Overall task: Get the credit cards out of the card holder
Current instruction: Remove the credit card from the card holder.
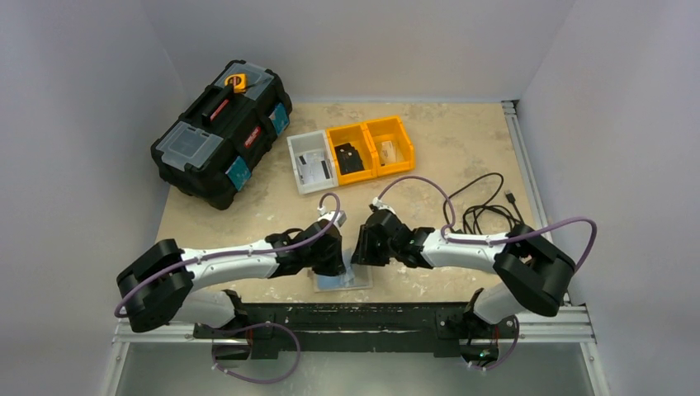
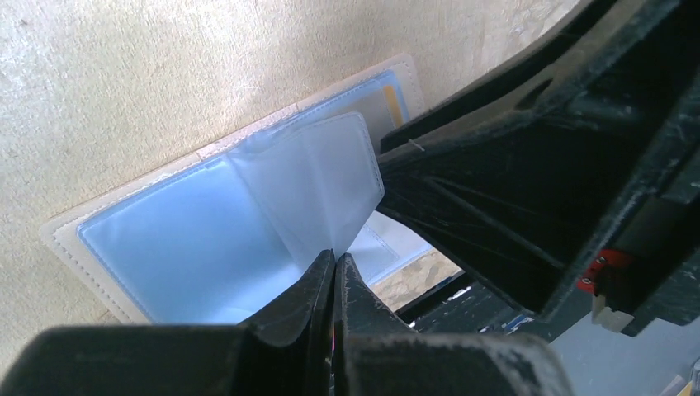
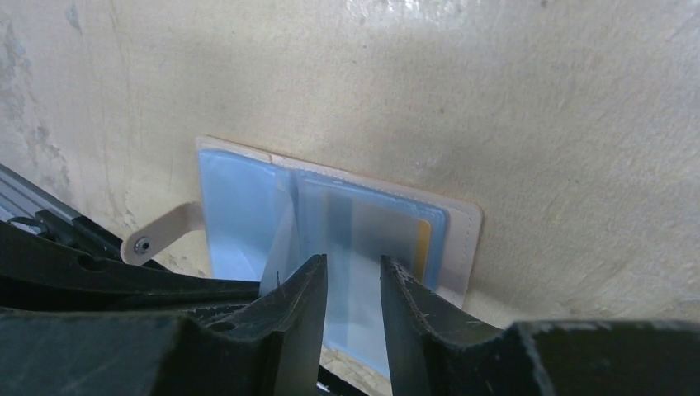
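Note:
The card holder (image 1: 353, 280) lies open and flat near the table's front edge, a pale stitched cover (image 2: 70, 239) with clear bluish sleeves (image 3: 239, 198). My left gripper (image 1: 334, 254) is shut (image 2: 334, 254) on the corner of one clear sleeve leaf (image 2: 318, 177), holding it up off the holder. My right gripper (image 1: 363, 247) hovers over the other half with its jaws a little apart (image 3: 352, 264); nothing shows pinched between them. A credit card with a yellow stripe (image 3: 423, 243) sits inside the sleeves there; its stripe (image 2: 394, 103) also shows in the left wrist view.
A black toolbox (image 1: 221, 132) stands at the back left. A grey bin (image 1: 311, 161) and two yellow bins (image 1: 351, 148) hold small items at the back middle. A black cable (image 1: 487, 210) lies coiled to the right. The metal front rail (image 1: 371, 313) runs just below the holder.

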### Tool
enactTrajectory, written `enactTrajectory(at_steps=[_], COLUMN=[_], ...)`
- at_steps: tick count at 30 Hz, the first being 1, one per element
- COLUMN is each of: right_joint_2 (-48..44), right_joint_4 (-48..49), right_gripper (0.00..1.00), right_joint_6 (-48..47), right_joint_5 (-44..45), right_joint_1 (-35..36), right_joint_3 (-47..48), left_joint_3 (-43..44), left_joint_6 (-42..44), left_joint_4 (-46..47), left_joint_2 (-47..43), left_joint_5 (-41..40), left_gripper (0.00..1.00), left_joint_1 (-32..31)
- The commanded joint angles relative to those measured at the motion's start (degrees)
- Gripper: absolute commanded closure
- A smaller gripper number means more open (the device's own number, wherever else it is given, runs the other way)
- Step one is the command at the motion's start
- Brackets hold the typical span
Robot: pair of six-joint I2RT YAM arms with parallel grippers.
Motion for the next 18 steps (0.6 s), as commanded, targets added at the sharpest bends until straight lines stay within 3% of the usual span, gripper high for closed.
enactTrajectory(at_steps=[1, 5, 11, 13, 18], right_joint_2=[0.8, 1.1, 3.1, 3.9, 5.2], right_joint_4=[1.5, 3.8, 5.9, 6.2, 6.9], right_gripper=[0.7, 0.7, 0.7, 0.7, 0.7], right_joint_6=[-2.0, -2.6, -3.3, -3.4, -3.4], right_joint_5=[-1.0, -3.1, -6.8, -7.4, -8.3], right_joint_1=[0.1, 0.3, 1.7, 2.5, 3.9], right_joint_3=[3.2, 3.3, 4.5, 5.2, 6.7], left_joint_3=[-0.6, -0.9, -0.2, -0.1, 2.8], left_joint_6=[-0.6, -0.9, -1.3, -1.8, -5.8], left_joint_4=[0.6, -1.7, -5.9, -7.8, -21.9], left_joint_2=[-2.5, -4.7, -6.8, -7.9, -12.7], left_joint_5=[-0.6, -2.5, -4.9, -6.5, -16.4], left_gripper=[1.0, 0.97, 0.69, 0.64, 0.58], left_joint_1=[0.6, 0.7, 0.7, 0.7, 0.6])
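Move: The clear flap of the open card holder sits at the left hand's shut fingertips, its middle roughly 1 cm ahead and 1 cm lower; from the right hand it lies about 3 cm left and 1 cm down. The credit card in the right-hand pocket is some 4 cm right, 1 cm ahead of and 2 cm below the left hand. The left page's middle lies about 4 cm to the left hand's left, the snap tab about 8 cm left, both level with it and some 3 cm lower. Drawing away to the left by roughly 4 cm and rising about 1 cm, the left hand opens its shut fingers to not quite half and releases its pinch on the flap. The right hand follows some 4 cm left, easing back a little in the second half and turning slightly counter-clockwise, its partly open fingers going over the right page towards the flap. ##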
